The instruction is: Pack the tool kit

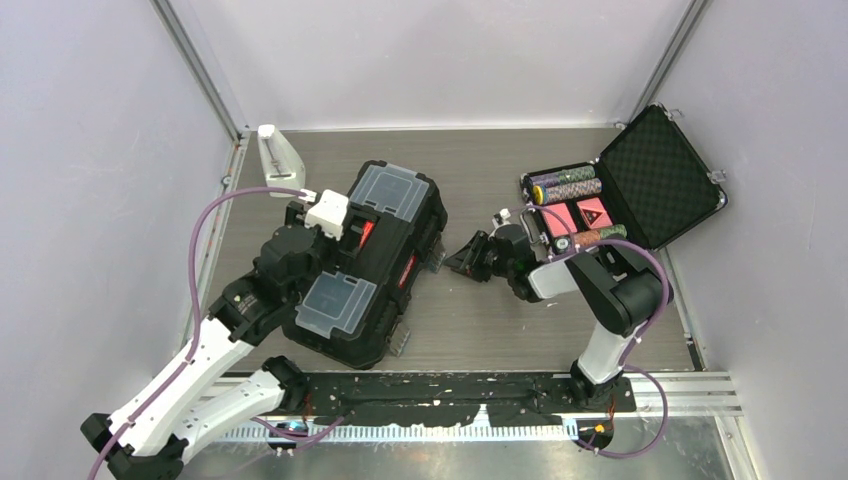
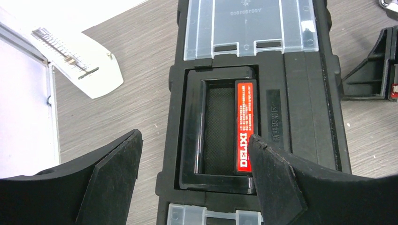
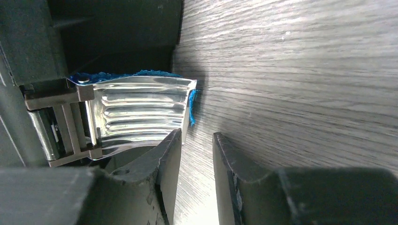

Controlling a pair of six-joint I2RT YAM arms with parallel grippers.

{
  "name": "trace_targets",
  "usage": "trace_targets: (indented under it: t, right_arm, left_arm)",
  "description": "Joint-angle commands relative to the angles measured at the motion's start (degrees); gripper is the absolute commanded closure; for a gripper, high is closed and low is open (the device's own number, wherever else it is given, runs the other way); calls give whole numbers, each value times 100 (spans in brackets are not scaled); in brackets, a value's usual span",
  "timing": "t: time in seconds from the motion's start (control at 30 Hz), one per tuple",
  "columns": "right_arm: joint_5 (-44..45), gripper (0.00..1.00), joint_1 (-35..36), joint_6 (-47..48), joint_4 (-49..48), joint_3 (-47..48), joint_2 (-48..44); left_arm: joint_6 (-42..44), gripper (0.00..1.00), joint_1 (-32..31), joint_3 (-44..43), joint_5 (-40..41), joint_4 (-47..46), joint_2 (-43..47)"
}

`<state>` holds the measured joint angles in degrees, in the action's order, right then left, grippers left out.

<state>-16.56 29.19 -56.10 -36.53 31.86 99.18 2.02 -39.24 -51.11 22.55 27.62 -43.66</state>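
The tool kit point(image 1: 385, 262) is a large black toolbox lying closed at the table's middle left, with two clear lid compartments point(image 1: 388, 190). My left gripper point(image 2: 195, 136) hovers open over its top, fingers spread either side of the red-labelled handle point(image 2: 246, 124) lying in its recess. My right gripper point(image 3: 197, 140) is low at the box's right side, jaws a narrow gap apart with only table between them. Its left finger point(image 3: 164, 154) sits against the lower edge of a shiny ribbed latch point(image 3: 136, 110) with blue behind it. No loose tools are in view.
A smaller black foam-lined case point(image 1: 655, 170) stands open at the back right, holding poker chips point(image 1: 566, 186), just behind my right arm. A white metronome point(image 1: 278, 155) stands at the back left. Another latch point(image 1: 400, 340) sticks out at the box's near end.
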Motion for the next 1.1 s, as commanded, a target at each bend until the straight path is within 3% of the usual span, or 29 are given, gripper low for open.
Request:
trace_targets:
  t: [0.0, 0.23, 0.67, 1.07]
  right_arm:
    - [74, 64, 61, -261, -296, 213, 224]
    - [-163, 64, 62, -631, -996, 241, 709]
    - [-283, 71, 52, -744, -1396, 235, 1090]
    - [-409, 94, -15, -723, -1590, -2, 681]
  left_arm:
    - [97, 17, 18, 21, 262, -388, 69]
    - [127, 18, 22, 31, 318, -371, 11]
    - [154, 18, 22, 50, 353, -380, -99]
    - [105, 19, 1, -8, -18, -382, -88]
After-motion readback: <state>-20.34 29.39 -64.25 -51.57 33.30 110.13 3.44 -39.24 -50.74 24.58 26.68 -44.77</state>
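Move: The far metal latch hangs open on the toolbox's right side, about 2 cm ahead and 4 cm left of the right hand, level with it. The toolbox's middle is some 14 cm left, level fore-and-aft; the near latch is about 14 cm back and 10 cm left. From the left hand the far latch lies roughly 6 cm ahead, 15 cm right and 23 cm down. The right hand eases left and forward about 2.5 cm, then shuts its fingers onto the far latch's free edge. ##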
